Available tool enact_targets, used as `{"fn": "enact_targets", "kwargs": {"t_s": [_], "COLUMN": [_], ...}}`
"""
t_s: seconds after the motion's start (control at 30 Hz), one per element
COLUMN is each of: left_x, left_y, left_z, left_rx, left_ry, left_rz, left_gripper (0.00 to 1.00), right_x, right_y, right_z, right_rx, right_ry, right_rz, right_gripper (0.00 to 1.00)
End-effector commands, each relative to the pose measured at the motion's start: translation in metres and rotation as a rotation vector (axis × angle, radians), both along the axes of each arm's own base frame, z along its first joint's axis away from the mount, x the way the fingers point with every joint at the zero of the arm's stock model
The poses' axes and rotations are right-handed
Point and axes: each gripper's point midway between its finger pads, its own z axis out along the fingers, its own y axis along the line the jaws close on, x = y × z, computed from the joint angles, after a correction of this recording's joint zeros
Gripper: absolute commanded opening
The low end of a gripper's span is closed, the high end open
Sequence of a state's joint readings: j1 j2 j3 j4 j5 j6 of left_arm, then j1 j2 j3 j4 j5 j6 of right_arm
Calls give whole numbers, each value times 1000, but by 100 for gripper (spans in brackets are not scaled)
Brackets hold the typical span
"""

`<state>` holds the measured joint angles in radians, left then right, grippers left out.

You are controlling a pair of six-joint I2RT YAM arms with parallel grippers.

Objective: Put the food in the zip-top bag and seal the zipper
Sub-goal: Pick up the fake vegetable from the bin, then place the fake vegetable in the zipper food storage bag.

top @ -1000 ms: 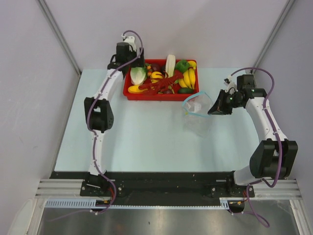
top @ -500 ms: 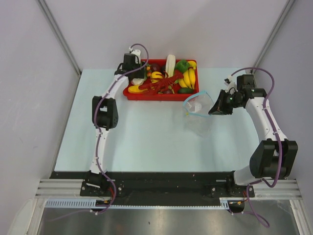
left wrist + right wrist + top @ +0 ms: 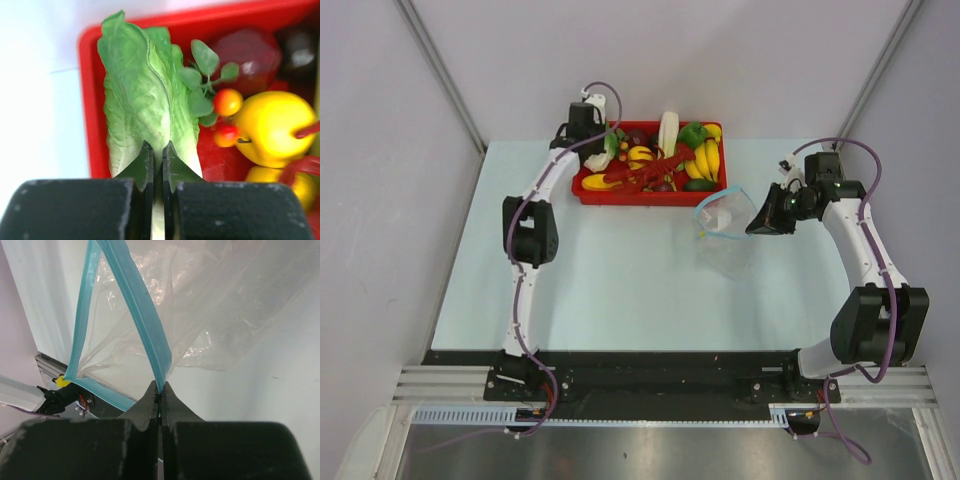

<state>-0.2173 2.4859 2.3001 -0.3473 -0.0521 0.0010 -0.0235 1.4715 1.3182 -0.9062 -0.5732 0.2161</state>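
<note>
The green-and-white leafy cabbage is pinched at its pale stem end by my left gripper, which is shut on it over the left end of the red tray. In the top view that gripper is at the tray's far left corner. A yellow fruit and a dark purple piece lie beside the cabbage. My right gripper is shut on the blue zipper of the clear zip-top bag. It holds the bag's mouth open to the right of the tray.
The red tray at the table's back also holds bananas, a green pepper, a white vegetable and a red piece. Small red and orange tomatoes lie against the cabbage. Grey walls stand on both sides.
My left gripper came down over the cabbage in the tray and closed on its stem end. The right arm and the bag stayed where they were.
</note>
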Motion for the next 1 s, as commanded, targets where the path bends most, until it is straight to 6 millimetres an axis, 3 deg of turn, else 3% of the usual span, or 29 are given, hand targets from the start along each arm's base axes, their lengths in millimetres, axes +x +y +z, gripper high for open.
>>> {"fn": "enact_targets", "kwargs": {"t_s": [0.0, 0.23, 0.27, 0.3, 0.33, 0.37, 0.4, 0.5, 0.53, 0.6, 0.67, 0.73, 0.8, 0.97], "left_x": [-5, -18, -21, -35, -41, -51, -72, -107, -132, -157, -197, -223, -258, -303], "left_y": [11, 9, 4, -8, -16, -28, -42, -75, -95, -114, -136, -156, -178, -222], "left_z": [138, 188, 197, 223, 219, 240, 268, 288, 304, 315, 328, 321, 329, 318], "left_rx": [-37, -109, -138, -185, -212, -268, -319, -410, -436, -480, -556, -605, -641, -710], "left_ry": [-253, -326, -342, -376, -360, -402, -442, -476, -503, -513, -548, -588, -614, -643], "left_rz": [35, 31, 14, -62, -105, -162, -256, -409, -506, -585, -706, -778, -865, -999], "left_gripper": [0, 0, 0, 0, 0, 0, 0, 0, 0, 0, 0, 0, 0, 0], "right_x": [-1, 3, 3, 2, 2, 4, 3, 2, 3, 2, 5, 6, 8, 10], "right_y": [10, 25, 28, 33, 36, 40, 44, 53, 54, 59, 62, 60, 56, 47], "right_z": [16, 31, 35, 39, 44, 49, 54, 66, 66, 72, 75, 77, 72, 41], "right_rx": [53, 156, 177, 206, 233, 252, 282, 367, 385, 432, 465, 504, 515, 469], "right_ry": [-48, -61, -66, -66, -61, -75, -77, -62, -56, -47, -40, -27, -27, 20], "right_rz": [33, 42, 44, 55, 48, 54, 65, 80, 86, 101, 111, 122, 132, 104], "right_gripper": [0, 0, 0, 0, 0, 0, 0, 0, 0, 0, 0, 0, 0, 0]}}
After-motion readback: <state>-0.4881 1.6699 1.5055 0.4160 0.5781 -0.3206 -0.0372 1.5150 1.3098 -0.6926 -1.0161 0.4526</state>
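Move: The left hand already grips the lettuce in the bin's far left corner. The bag's open mouth lies about 27 cm back and 27 cm right of that hand, slightly higher. The yellow fruit is 9 cm to the left hand's right and level ahead; the red lobster is 11 cm right, 5 cm back; the bananas are 23 cm right, 2 cm back, all roughly 6 cm lower. From the right hand, the mouth is some 6 cm left and 6 cm ahead. Keeping the lettuce pinched by its pale stem end, the left hand first lifts almost straight up, then sweeps back and right towards the bag while still climbing, nearly 30 cm up overall; its wrist swings clockwise and tips up until the fingers point right and slightly upward. The right hand keeps its pinch on the bag's zipper edge, moving about 5 cm left and up and rolling its left side up some 25 degrees. ##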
